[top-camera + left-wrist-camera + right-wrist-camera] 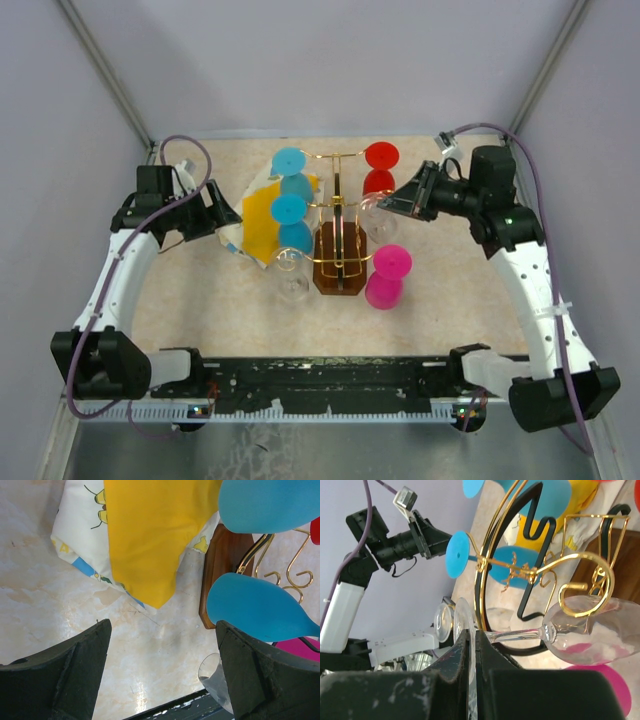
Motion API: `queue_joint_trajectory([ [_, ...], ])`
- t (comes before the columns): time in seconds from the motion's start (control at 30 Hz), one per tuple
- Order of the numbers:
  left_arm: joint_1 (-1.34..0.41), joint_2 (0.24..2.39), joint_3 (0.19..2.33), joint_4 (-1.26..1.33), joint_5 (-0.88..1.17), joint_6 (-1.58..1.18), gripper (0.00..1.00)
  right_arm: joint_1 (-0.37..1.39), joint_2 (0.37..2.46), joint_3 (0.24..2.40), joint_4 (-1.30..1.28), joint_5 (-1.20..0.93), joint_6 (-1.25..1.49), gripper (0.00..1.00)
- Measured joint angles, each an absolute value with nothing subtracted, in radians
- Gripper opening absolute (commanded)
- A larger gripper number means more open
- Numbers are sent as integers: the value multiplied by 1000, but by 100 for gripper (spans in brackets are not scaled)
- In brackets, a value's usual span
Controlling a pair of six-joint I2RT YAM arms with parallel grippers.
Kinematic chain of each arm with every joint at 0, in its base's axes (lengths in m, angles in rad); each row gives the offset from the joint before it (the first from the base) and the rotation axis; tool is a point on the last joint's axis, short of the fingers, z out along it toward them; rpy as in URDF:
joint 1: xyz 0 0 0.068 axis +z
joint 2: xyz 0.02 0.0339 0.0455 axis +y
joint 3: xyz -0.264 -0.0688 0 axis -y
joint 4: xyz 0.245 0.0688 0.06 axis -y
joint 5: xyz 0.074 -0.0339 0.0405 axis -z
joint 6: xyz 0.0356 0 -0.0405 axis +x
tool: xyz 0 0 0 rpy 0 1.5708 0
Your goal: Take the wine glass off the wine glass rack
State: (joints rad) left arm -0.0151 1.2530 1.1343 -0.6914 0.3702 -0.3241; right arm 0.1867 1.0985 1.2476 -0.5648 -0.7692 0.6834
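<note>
The wine glass rack [338, 205] is gold wire on a dark wooden base [340, 268] at the table's middle. My right gripper [397, 203] is shut on the flat foot [463, 627] of a clear wine glass [377, 216], which is held upside down. Its stem [520, 636] runs down to the bowl [592, 632], which lies against a gold scroll-ended arm [580, 560]. I cannot tell whether the glass hangs on the arm. My left gripper [228, 215] is open and empty over the table beside the cloth; in its wrist view [162, 630] bare tabletop lies between the fingers.
Two blue glasses [290, 165] [288, 210] and a red one [380, 158] hang on the rack. A pink glass [388, 275] hangs upside down right of the base. Another clear glass [291, 278] is at its left, also in the left wrist view [214, 676]. A yellow-and-white cloth [258, 222] lies left.
</note>
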Motion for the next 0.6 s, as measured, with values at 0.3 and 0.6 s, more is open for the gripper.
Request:
queue_joint_trajectory([
  [0.3, -15, 1232, 1132, -694, 370, -322, 91, 163, 1062, 1322, -801, -749, 577, 0],
  [0.6, -15, 1222, 1129, -699, 370, -317, 91, 46, 1084, 1438, -1032, -611, 448, 0],
])
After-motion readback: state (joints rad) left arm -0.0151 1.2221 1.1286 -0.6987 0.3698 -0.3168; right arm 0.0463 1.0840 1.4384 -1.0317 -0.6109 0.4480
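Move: The right hand already holds the clear wine glass by its foot, with the bowl hanging about 8 cm below the hand. The empty gold hook is some 5 cm ahead, straight in line and 4 cm lower. The pink glass hangs 7 cm back and 2 cm right, and the red glass 14 cm ahead, straight in line, both about 12 cm lower. From the left hand, the clear glass lies about 29 cm right, 3 cm back and 5 cm higher. Still pinching the wine glass by its foot, the right hand eases back 2 to 3 cm from the gold hook, then sweeps about 6 cm to the right, away from the rack, sinking slightly. As it goes, the fingertips dip and the wrist turns clockwise, some 15 degrees in all, and the grip stays shut. ##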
